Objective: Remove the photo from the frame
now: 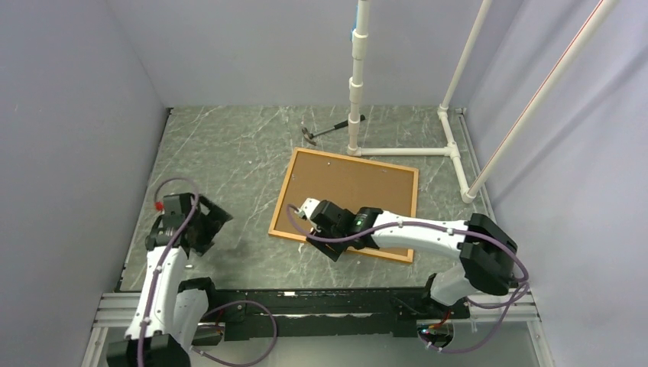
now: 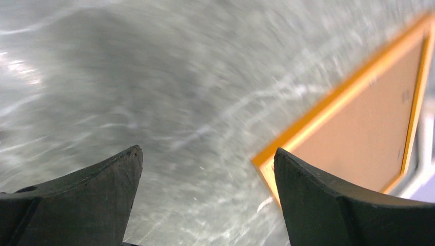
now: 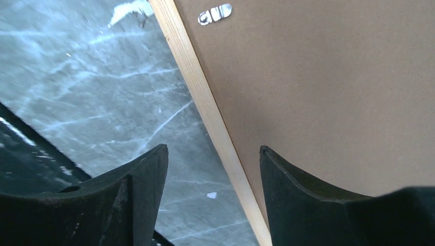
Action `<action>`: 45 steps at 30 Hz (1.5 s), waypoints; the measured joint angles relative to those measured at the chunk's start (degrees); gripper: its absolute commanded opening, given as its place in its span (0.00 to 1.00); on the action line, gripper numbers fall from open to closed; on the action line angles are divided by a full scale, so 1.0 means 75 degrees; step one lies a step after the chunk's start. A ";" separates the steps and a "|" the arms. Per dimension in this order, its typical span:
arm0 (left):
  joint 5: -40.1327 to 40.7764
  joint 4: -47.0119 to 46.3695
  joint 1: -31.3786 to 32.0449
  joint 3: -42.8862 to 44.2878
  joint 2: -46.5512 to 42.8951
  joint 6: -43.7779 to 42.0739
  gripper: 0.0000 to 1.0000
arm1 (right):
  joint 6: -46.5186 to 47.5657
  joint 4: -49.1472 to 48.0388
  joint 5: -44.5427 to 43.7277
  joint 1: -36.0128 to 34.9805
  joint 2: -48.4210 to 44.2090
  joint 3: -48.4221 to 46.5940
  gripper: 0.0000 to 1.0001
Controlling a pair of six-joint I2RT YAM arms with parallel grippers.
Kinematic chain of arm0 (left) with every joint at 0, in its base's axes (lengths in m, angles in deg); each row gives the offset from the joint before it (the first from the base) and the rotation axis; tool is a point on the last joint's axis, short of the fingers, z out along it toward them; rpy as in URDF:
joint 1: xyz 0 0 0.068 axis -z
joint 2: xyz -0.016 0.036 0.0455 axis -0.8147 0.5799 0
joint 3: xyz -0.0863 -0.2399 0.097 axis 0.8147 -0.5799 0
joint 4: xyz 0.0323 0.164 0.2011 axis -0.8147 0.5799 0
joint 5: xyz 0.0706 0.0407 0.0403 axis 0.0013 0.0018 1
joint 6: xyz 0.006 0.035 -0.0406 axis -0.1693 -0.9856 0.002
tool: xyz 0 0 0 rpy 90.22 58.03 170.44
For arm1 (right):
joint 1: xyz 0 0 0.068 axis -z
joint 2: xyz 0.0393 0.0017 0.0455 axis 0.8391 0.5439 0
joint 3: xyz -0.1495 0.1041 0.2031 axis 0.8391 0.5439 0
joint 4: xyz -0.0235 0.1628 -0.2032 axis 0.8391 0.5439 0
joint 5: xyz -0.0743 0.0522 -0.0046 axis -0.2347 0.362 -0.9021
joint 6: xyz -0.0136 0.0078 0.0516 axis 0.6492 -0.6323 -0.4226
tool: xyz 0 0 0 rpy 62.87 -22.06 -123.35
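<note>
The frame (image 1: 283,197) lies face down in the middle of the table, a thin orange border round the photo's brown board back (image 1: 359,183); the printed side is hidden. My right gripper (image 1: 302,213) is open over the frame's near left edge. In the right wrist view (image 3: 213,151) one finger is over the table and the other over the board (image 3: 318,92), with the pale frame edge (image 3: 195,92) between them. My left gripper (image 1: 218,220) is open and empty over bare table, left of the frame. The left wrist view (image 2: 208,156) is blurred and shows the orange border (image 2: 328,105) at the right.
A small metal clip (image 3: 215,14) sits on the board near the frame edge. A hammer (image 1: 325,132) lies at the back beside a white pipe stand (image 1: 355,84). Grey walls close in the left, back and right. A black rail (image 1: 306,294) runs along the near edge.
</note>
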 measured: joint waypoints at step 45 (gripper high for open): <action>-0.4208 -0.7481 0.3206 -0.3870 -0.0962 0.3182 0.99 | 0.1011 -0.0184 0.0606 -0.0341 0.0315 -0.0283 0.00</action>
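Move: The front rail of the photo frame lies under the right gripper, about 5 cm below, 1 cm ahead and 1 cm to its right. From that gripper a metal clip sits some 4 cm ahead and 6 cm left. The frame's near-left corner is about 3 cm ahead of the left gripper, 19 cm to its right and 6 cm below; the screwdriver lies 8 cm back and 13 cm left of the left gripper. Lower the right gripper about 5 cm astride the front rail, close the fingers to pinch it, then lift it about 5 cm, drawing left and slightly back. Meanwhile swing the left gripper right some 17 cm, fast at first, to near the frame's near-left corner, turning it clockwise, rolling its left side down and tipping the fingers up towards level, fingers kept wide open. ##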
